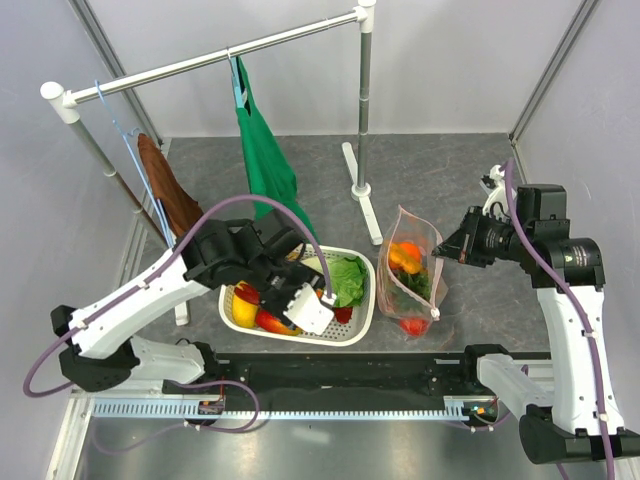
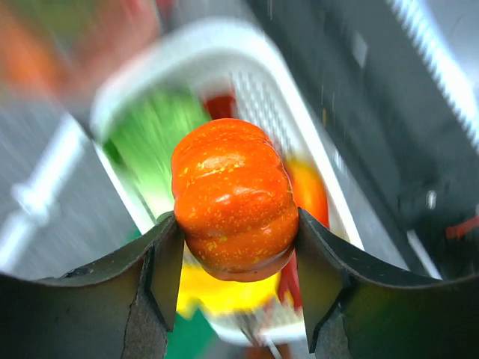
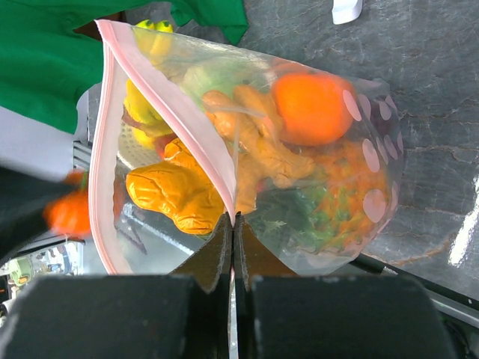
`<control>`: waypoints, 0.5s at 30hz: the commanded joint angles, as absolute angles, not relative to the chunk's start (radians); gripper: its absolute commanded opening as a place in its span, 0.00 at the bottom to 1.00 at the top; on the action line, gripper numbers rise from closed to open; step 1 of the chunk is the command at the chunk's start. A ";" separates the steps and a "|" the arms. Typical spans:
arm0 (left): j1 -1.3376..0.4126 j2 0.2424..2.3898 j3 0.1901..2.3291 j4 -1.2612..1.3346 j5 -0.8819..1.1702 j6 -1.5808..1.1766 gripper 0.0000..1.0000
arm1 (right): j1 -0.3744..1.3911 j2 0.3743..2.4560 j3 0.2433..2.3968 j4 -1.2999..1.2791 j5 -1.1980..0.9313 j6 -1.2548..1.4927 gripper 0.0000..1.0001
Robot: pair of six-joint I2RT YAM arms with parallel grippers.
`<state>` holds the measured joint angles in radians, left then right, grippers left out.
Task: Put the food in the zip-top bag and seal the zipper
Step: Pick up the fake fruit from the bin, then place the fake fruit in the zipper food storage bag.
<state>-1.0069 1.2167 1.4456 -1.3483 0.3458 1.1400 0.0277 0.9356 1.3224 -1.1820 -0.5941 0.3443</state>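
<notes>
An orange pumpkin [image 2: 233, 198] is clamped between the fingers of my left gripper [image 2: 233, 217], above the white basket [image 2: 329, 172]. In the top view that arm [image 1: 235, 260] reaches over the basket [image 1: 330, 340], where green lettuce [image 1: 347, 278] and yellow and red food pieces lie. The zip-top bag [image 1: 412, 280] hangs upright to the basket's right with orange, yellow and green food [image 3: 310, 108] inside. My right gripper [image 3: 231, 218] is shut on the pink zipper [image 3: 161, 97] at the bag's open mouth. Seen from above, that gripper [image 1: 447, 245] is at the bag's right side.
A white clothes rack crosses the back, with a green garment [image 1: 262, 160] and a brown cloth [image 1: 170, 200] hanging from it. Its foot [image 1: 358, 190] stands just behind the bag. Grey walls close in both sides.
</notes>
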 commanded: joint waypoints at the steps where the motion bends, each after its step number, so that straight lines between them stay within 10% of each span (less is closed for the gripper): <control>1: -1.169 1.305 1.682 -1.482 0.549 0.945 0.29 | 0.025 0.946 1.328 -1.158 -0.594 0.327 0.00; 15: -1.209 1.551 2.162 -0.971 0.333 0.992 0.28 | 0.025 0.999 1.450 -1.152 -0.601 0.313 0.00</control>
<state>-1.2068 1.4956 2.1559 -1.1099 0.4316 0.8883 0.0280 0.9871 1.3701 -1.1824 -0.5941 0.3252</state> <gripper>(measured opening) 0.622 0.010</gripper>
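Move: The zip-top bag's open mouth, where the orange fake pumpkin I already grip is headed, is about 17 cm to the right of my left hand, some 7 cm farther out and roughly level with it. Some 15 cm below my left hand, the bin's middle is 9 cm ahead and 5 cm left; its lettuce is 12 cm ahead, 5 cm right, 13 cm down. From my right hand, the mouth is 5 cm left, 1 cm back, 4 cm lower. I lift the pumpkin steeply, about 20 cm, while my left hand carries it some 14 cm rightward from over the bin to the bag's side, bowing back about 5 cm before partly recovering forward. My wrist swings the fingers from steeply down-right to much flatter, pointing right, roughly 35 degrees, grip unchanged. My right hand keeps pinching the bag's rim, easing barely forward. ##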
